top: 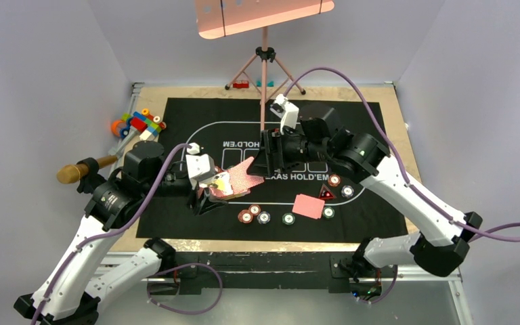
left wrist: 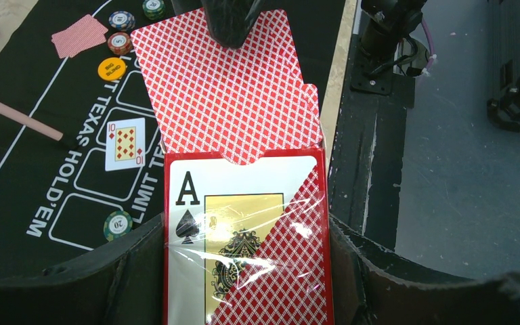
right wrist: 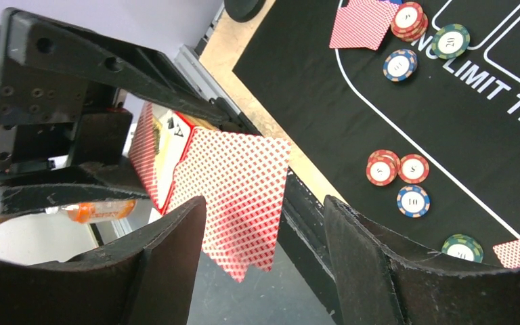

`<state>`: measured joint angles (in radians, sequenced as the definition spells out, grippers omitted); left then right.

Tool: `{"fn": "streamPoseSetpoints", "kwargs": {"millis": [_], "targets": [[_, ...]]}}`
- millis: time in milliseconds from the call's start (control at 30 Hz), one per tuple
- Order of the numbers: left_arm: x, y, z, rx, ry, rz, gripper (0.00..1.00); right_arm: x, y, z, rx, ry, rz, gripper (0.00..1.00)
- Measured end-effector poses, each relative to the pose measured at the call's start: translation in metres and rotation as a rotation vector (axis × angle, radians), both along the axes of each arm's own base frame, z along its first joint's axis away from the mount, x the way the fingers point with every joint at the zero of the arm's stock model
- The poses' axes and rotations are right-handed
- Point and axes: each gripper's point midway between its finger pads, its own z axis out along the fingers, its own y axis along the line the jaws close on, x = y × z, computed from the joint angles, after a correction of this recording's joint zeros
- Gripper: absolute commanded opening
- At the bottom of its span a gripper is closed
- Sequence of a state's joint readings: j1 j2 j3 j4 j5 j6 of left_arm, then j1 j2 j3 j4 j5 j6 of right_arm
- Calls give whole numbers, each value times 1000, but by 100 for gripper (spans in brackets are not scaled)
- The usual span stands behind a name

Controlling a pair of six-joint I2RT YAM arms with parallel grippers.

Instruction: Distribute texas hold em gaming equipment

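My left gripper (left wrist: 250, 271) is shut on a red card box (left wrist: 244, 237) with an ace of spades on its face, held above the mat's near left (top: 218, 184). Pink-red-backed cards (left wrist: 230, 88) stick out of its top. My right gripper (right wrist: 264, 223) stands open around those cards (right wrist: 240, 183), with a gap to its right finger (right wrist: 359, 257). On the mat lie striped chips (top: 254, 213), a face-down card (top: 308, 206), a dark triangle (top: 326, 194), an orange button (left wrist: 111, 68) and a face-up ten of diamonds (left wrist: 124, 143).
The black printed mat (top: 176, 135) covers the wooden table. Colourful toy blocks (top: 139, 124) and a wooden handle (top: 84, 169) lie at the left edge. A tripod (top: 264, 68) with a pink board (top: 264, 15) stands at the back. More chips (right wrist: 399, 64) lie near face-down cards (right wrist: 363, 24).
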<state>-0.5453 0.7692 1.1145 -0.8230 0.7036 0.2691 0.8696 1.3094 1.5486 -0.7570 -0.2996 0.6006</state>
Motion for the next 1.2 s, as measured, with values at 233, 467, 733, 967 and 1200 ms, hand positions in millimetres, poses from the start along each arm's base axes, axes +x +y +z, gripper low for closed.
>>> {"fn": "streamPoseSetpoints", "kwargs": {"millis": [233,467,733,967,1200], "targets": [[0,0,0,-1,-1,0,0,-12,-13,19,58,-20,-13,58],[0,0,0,-1,-2,0,0,-15,-16,27,89,-16,-25,56],[0,0,0,-2,-1,-1,0,-7,-6,12,55,13,-24,56],[0,0,0,-2,-1,-1,0,-4,-2,6,46,22,-24,39],[-1,0,1,-3,0,-3,0,-4,-2,6,46,24,-28,34]]}}
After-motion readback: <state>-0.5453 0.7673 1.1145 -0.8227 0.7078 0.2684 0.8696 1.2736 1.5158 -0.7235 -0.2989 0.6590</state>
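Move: The playing cards sticking out of the card box have their middle about 2 cm left of the right hand, 1 cm back and 1 cm lower; their free end already lies at its open fingers. From the left hand, which grips the box, they are about 8 cm right, 3 cm ahead and 2 cm lower. Nearly 30 cm below the right hand, the red chips lie 4 cm left and 2 cm back, and the face-down cards 14 cm right, level with it. Up, to the right and back, the right hand first draws some 3.5 cm off the cards' free end, its fingertips tipping up about 5 degrees. Then it sinks left and forward again to within 1 cm of its starting place and stays there, narrowing its gap to about half around the cards' end without shutting. The left hand keeps the box still. ##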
